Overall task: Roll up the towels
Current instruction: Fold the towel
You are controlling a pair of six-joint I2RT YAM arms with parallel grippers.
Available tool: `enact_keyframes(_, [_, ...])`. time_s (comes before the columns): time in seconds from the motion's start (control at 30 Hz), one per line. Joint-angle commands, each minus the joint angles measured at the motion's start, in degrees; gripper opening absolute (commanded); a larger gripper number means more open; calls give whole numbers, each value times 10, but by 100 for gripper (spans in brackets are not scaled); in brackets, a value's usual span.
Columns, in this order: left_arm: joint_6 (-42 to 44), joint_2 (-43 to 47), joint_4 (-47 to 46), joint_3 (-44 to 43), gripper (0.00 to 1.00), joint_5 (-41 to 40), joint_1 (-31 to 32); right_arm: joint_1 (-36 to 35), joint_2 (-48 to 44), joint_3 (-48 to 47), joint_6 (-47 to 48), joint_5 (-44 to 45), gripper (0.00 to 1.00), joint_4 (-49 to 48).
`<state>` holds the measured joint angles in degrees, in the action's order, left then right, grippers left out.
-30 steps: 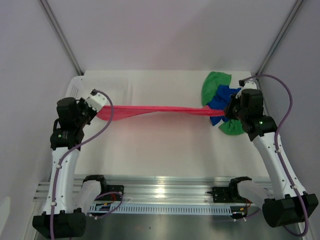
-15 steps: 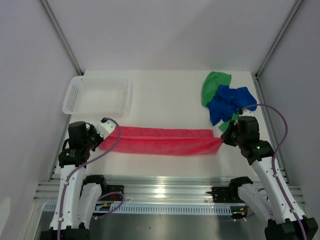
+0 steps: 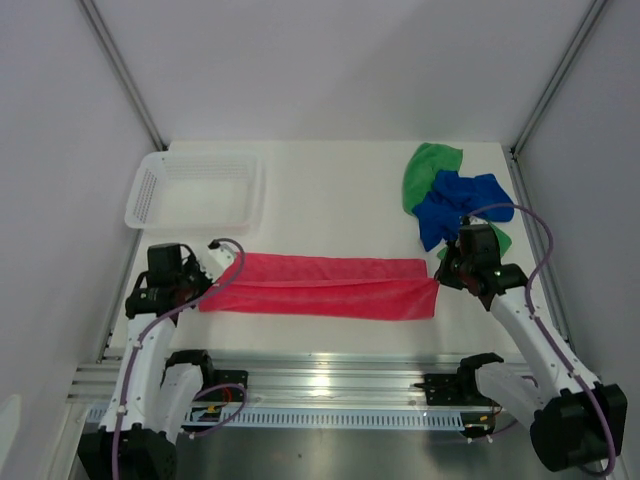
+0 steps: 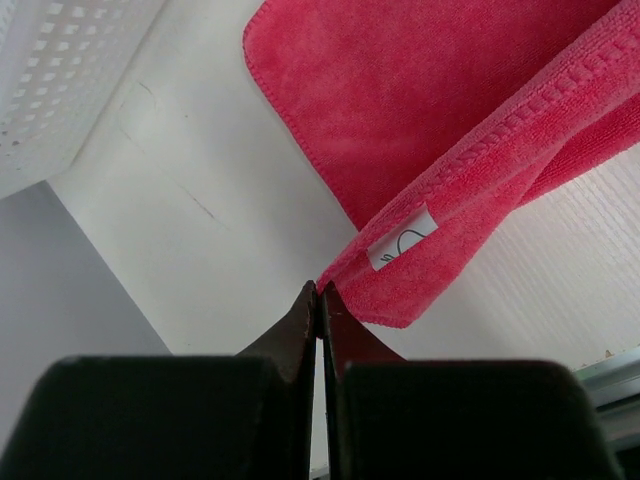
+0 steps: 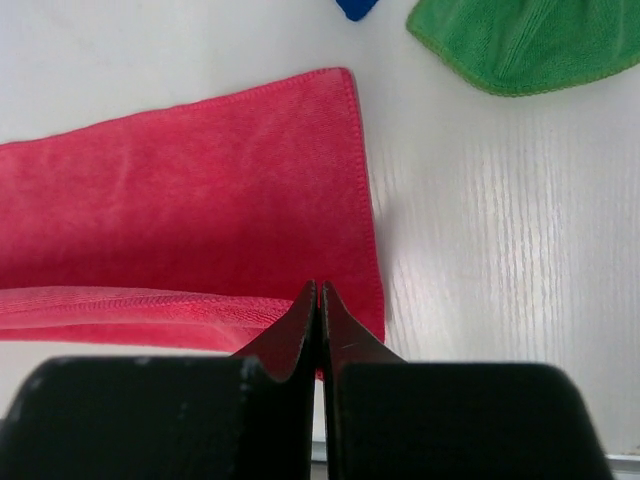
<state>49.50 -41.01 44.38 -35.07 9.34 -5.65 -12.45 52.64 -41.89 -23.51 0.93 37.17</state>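
The pink-red towel (image 3: 318, 288) stretches as a long band across the front of the table, with its back part lying flat and its held edge still raised. My left gripper (image 3: 212, 272) is at its left end, and in the left wrist view it (image 4: 320, 288) is shut on the labelled corner of the pink towel (image 4: 420, 110). My right gripper (image 3: 443, 272) is at the right end. In the right wrist view it (image 5: 318, 287) is shut where the raised edge of the pink towel (image 5: 200, 210) meets its tips. The blue towel (image 3: 455, 205) lies crumpled on the green towel (image 3: 428, 165) at the back right.
A white mesh basket (image 3: 148, 190) stands at the back left, and its wall (image 4: 60, 80) shows in the left wrist view. A bit of green towel (image 5: 530, 40) lies just beyond the right gripper. Aluminium rails (image 3: 320, 375) run along the table's near edge.
A second ago the pink towel hung stretched tight between the grippers farther back. Both arms have brought it forward and down, and its back part now lies on the table, while the grippers still hold the other long edge up.
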Motion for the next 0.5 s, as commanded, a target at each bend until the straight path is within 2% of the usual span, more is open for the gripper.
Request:
enact_keyframes(0.0, [-12, -44, -48, 8, 1, 0, -8, -1, 52, 14, -2, 23, 0, -58])
enact_keyframes(0.23, [-22, -150, -116, 12, 1, -44, -9, 0, 137, 15, 4, 27, 0, -106])
enact_keyframes(0.47, [-32, -199, -128, -3, 1, -46, -9, -4, 163, 18, 8, 28, 0, -129])
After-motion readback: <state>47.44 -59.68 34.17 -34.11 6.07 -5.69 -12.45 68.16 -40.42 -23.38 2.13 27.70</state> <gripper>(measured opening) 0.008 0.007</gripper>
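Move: Pinched at both ends, the red towel's raised edge is to go down on its own flat half. That half's far-left corner lies about 10 cm ahead, 2 cm right and 7 cm below the left hand, with the white basket some 26 cm ahead and 2 cm left of that hand. From the right hand, the far-right corner is roughly 8 cm ahead and 2 cm left; the blue towel is about 19 cm ahead and 5 cm right, the green towel's near part 10 cm ahead and 9 cm right. Lowering together with fingers still shut on the red towel's two held corners, both hands sink about 5 cm and ease forward some 2.5 cm, carrying the raised edge down over the flat half towards its far hem. Both wrists tip the fingers further down, the left by about 10 degrees, and the right hand slows nearly to a stop. ##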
